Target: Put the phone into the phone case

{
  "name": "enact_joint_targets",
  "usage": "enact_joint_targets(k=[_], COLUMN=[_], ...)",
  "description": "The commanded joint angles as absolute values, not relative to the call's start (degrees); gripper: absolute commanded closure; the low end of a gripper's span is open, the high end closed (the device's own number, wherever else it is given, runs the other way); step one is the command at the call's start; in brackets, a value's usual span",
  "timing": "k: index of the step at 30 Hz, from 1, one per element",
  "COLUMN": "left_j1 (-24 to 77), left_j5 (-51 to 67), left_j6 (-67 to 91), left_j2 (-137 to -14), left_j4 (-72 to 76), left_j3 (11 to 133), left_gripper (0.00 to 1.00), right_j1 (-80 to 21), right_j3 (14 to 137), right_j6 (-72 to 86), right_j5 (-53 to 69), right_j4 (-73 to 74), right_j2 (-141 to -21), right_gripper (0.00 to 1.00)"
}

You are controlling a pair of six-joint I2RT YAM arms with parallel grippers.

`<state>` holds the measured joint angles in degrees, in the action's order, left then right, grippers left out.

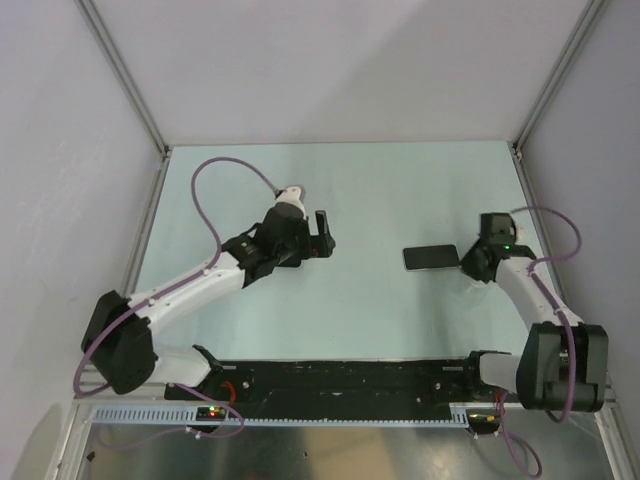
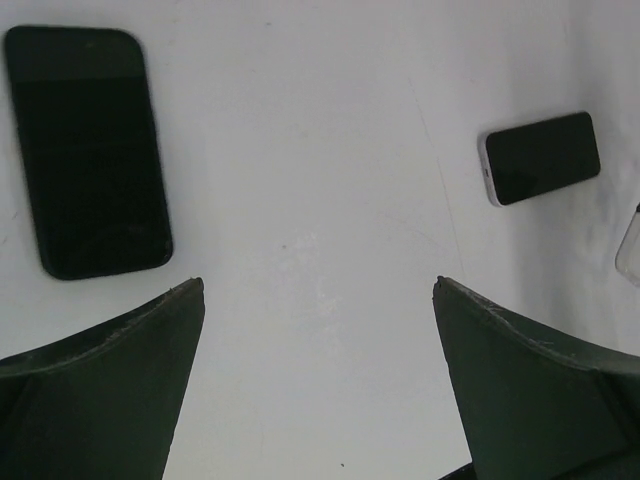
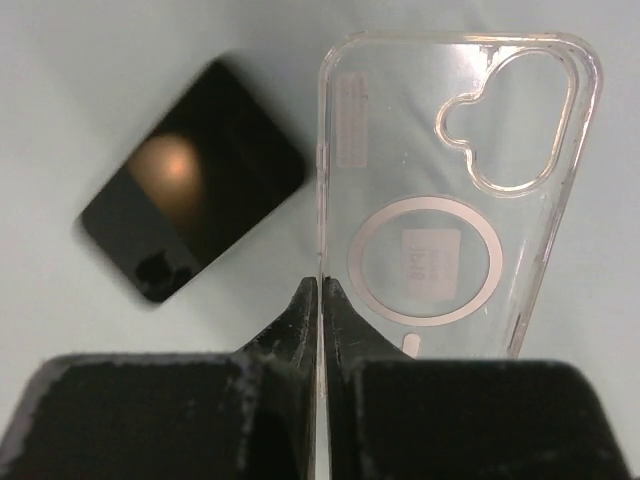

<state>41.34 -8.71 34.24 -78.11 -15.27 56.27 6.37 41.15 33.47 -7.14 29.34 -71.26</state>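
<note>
The phone (image 1: 432, 257) lies flat on the pale table, dark screen up, right of centre; it also shows as the phone (image 2: 540, 157) and the phone (image 3: 195, 220). The clear phone case (image 3: 450, 180), with a ring and a camera cut-out, is held up off the table beside the phone. My right gripper (image 3: 319, 283) is shut on the case's left side wall, just right of the phone (image 1: 470, 258). My left gripper (image 2: 318, 285) hangs open over bare table, left of the phone (image 1: 322, 238). The top view barely shows the case.
A dark flat rectangle with rounded corners (image 2: 90, 150) lies on the table at the upper left of the left wrist view. Grey walls close in the table (image 1: 380, 190) at the back and sides. A black rail (image 1: 340, 380) runs along the near edge.
</note>
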Motion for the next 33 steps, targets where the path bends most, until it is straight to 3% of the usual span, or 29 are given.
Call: enact_joint_targets(k=[1,5,11,20,21,24,26,29,33], left_j1=[39.9,38.9,37.3,33.9,33.7,33.6,33.6,33.6,33.7], left_j5=[-15.8,-19.1,-20.0,-20.4,-20.4,-19.8,-19.7,-19.3,-15.2], left_j6=[40.8,43.0,44.6,46.0,46.0,45.5,45.0,44.2,41.3], left_j2=[-70.8,-65.3,-57.8,-52.1,-52.8,-56.2,-58.3,-61.5,-69.1], left_j4=[-14.5,-14.6,-14.6,-14.6,-14.6,-14.2,-13.7,-12.7,-9.5], left_j3=[50.1,44.2,37.0,30.9,31.3,33.7,35.4,38.7,44.9], left_gripper=[0.00,0.00,0.00,0.01,0.01,0.01,0.02,0.02,0.02], right_j1=[-9.8,-25.3,-43.4,-55.8,-56.5,-57.2,-56.8,-54.7,-49.2], right_j3=[47.0,51.8,62.9,66.1,66.1,66.1,65.8,65.5,63.1], right_j6=[31.5,29.4,27.8,24.9,24.5,24.4,25.2,27.1,33.1], right_j5=[-6.1,-5.9,-10.4,-7.7,-7.5,-8.0,-8.9,-8.9,-14.2], right_j4=[31.7,29.7,30.9,29.3,29.3,29.7,29.9,30.0,33.2], right_j2=[-68.1,-72.3,-88.0,-98.4,-98.9,-99.1,-97.5,-93.3,-85.6], right_gripper=[1.00,1.00,1.00,0.98,0.94,0.56,0.38,0.29,0.30])
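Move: The right hand holds the clear phone case by an edge; the open table where it is taken lies about 32 cm to the left, 3 cm nearer the base and 4 cm lower. A second black phone is some 10 cm left, 9 cm ahead. The phone lies about 16 cm left of the landing spot and 15 cm farther out. From the empty left hand, the phone is 12 cm ahead, 7 cm left, 14 cm below. The right arm carries the clear case about 34 cm left in a low arc, 5 cm up and down again, passing on the near side of the second black phone and easing back some 7 cm while the hand turns roughly 70 degrees counter-clockwise; its fingers then open to let go of the case and begin to lift off. The left hand, empty and wide open, swings some 12 cm left, back a little and 5 cm down, turning counter-clockwise about 20 degrees, then starts coming forward again. ##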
